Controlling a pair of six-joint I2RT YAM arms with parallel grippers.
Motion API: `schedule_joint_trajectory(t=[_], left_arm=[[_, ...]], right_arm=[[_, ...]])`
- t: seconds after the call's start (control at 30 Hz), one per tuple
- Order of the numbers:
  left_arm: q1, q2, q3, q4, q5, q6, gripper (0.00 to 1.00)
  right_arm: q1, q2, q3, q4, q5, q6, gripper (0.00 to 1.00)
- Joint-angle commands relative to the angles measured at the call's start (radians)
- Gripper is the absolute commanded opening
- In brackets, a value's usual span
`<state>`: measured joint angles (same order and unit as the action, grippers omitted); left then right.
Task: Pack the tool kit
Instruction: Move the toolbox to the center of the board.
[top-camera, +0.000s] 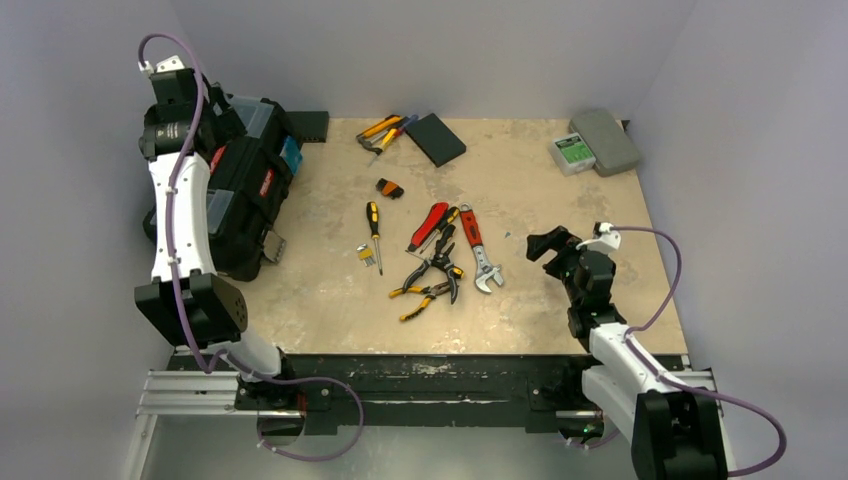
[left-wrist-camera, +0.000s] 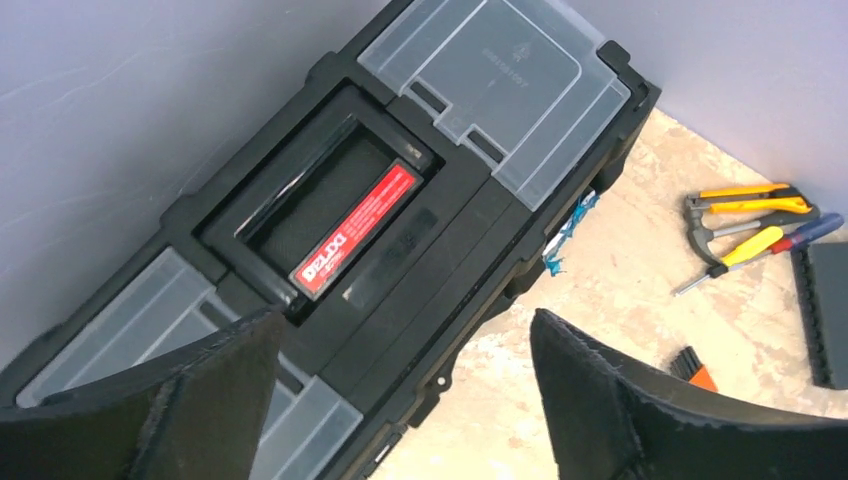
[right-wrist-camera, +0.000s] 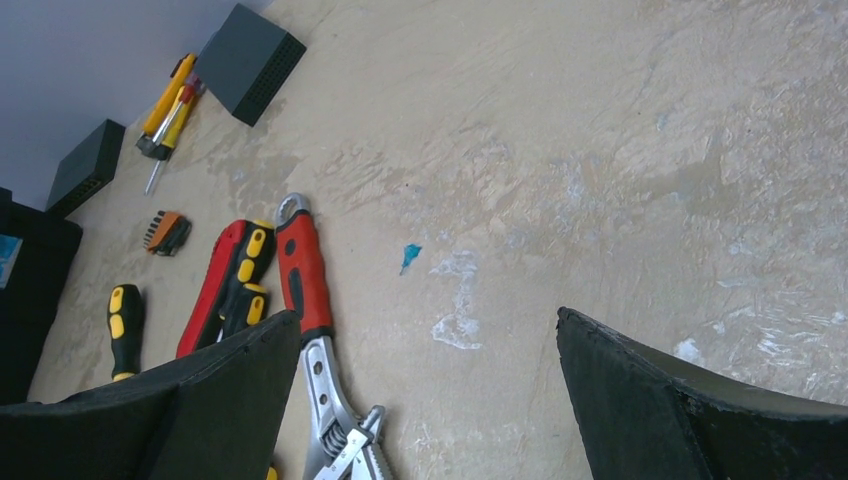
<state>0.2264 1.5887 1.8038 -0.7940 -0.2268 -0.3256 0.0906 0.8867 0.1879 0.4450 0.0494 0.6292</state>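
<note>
The black toolbox (top-camera: 245, 180) stands shut at the table's left edge, with two clear lids and a red-labelled handle (left-wrist-camera: 355, 225). My left gripper (left-wrist-camera: 405, 320) hangs open above the toolbox and holds nothing. It is hard to make out in the top view. Loose tools lie mid-table: a red-handled wrench (top-camera: 478, 248), black-and-yellow pliers (top-camera: 435, 270), a red utility knife and a screwdriver (top-camera: 374, 230). My right gripper (top-camera: 545, 245) stands open, empty, just right of the wrench (right-wrist-camera: 305, 290), low over bare table (right-wrist-camera: 428, 315).
More yellow-handled tools (top-camera: 385, 130) lie at the back beside a small flat black box (top-camera: 436, 138). An orange bit holder (top-camera: 390, 188) and a small set of keys (top-camera: 366, 257) lie nearby. At the back right sit a grey case (top-camera: 605, 140) and a green-labelled device (top-camera: 572, 152).
</note>
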Motion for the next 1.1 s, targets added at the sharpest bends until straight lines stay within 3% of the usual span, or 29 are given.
schedule_joint_trajectory(t=[0.0,0.1,0.27,0.4,0.73,0.9,1.07], left_arm=[[0.045,0.061,0.105,-0.003,0.093,0.017,0.78],[0.070,0.101,0.147,-0.026,0.063,-0.021,0.44],[0.101,0.145,0.159,-0.038,-0.032,-0.049,0.25],[0.120,0.201,0.163,-0.047,-0.035,-0.048,0.00],[0.125,0.444,0.294,-0.126,0.020,-0.019,0.00],[0.114,0.461,0.245,-0.142,0.091,0.004,0.00],[0.045,0.506,0.282,-0.261,0.085,0.106,0.00]], right_arm=[[0.000,0.013,0.034,0.065,-0.027,-0.002,0.99],[-0.001,0.018,0.036,0.065,-0.029,-0.002,0.99],[0.000,0.018,0.031,0.078,-0.042,0.004,0.99],[-0.001,0.034,0.029,0.095,-0.046,0.016,0.99],[0.001,0.023,0.030,0.084,-0.045,0.006,0.99],[-0.001,0.024,0.032,0.084,-0.044,0.006,0.99],[0.000,0.029,0.038,0.078,-0.045,0.007,0.99]])
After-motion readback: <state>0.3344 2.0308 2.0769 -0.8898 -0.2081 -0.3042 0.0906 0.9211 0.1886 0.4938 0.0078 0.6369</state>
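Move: The toolbox lies right under the left hand, its middle only about 1 cm ahead, 3 cm to the left and some 20 cm down; its folded handle sits in the lid about 3 cm ahead, 7 cm left and 10 cm below. Past the box, the black block stands about 19 cm ahead and 16 cm to the right of this hand, 30 cm down. From the right hand, the toolbox is about 72 cm left and 12 cm ahead, about level. Shut fingertips of the left hand come down into the recess of the toolbox lid, seemingly against the inner side of the folded handle. The fingers close on nothing while the hand shifts forward and about 6 cm left over the lid; then it sinks steeply, about 11 cm down in all, still edging forward and tipping its fingers some 15 degrees farther down, and finally creeps slightly right. ##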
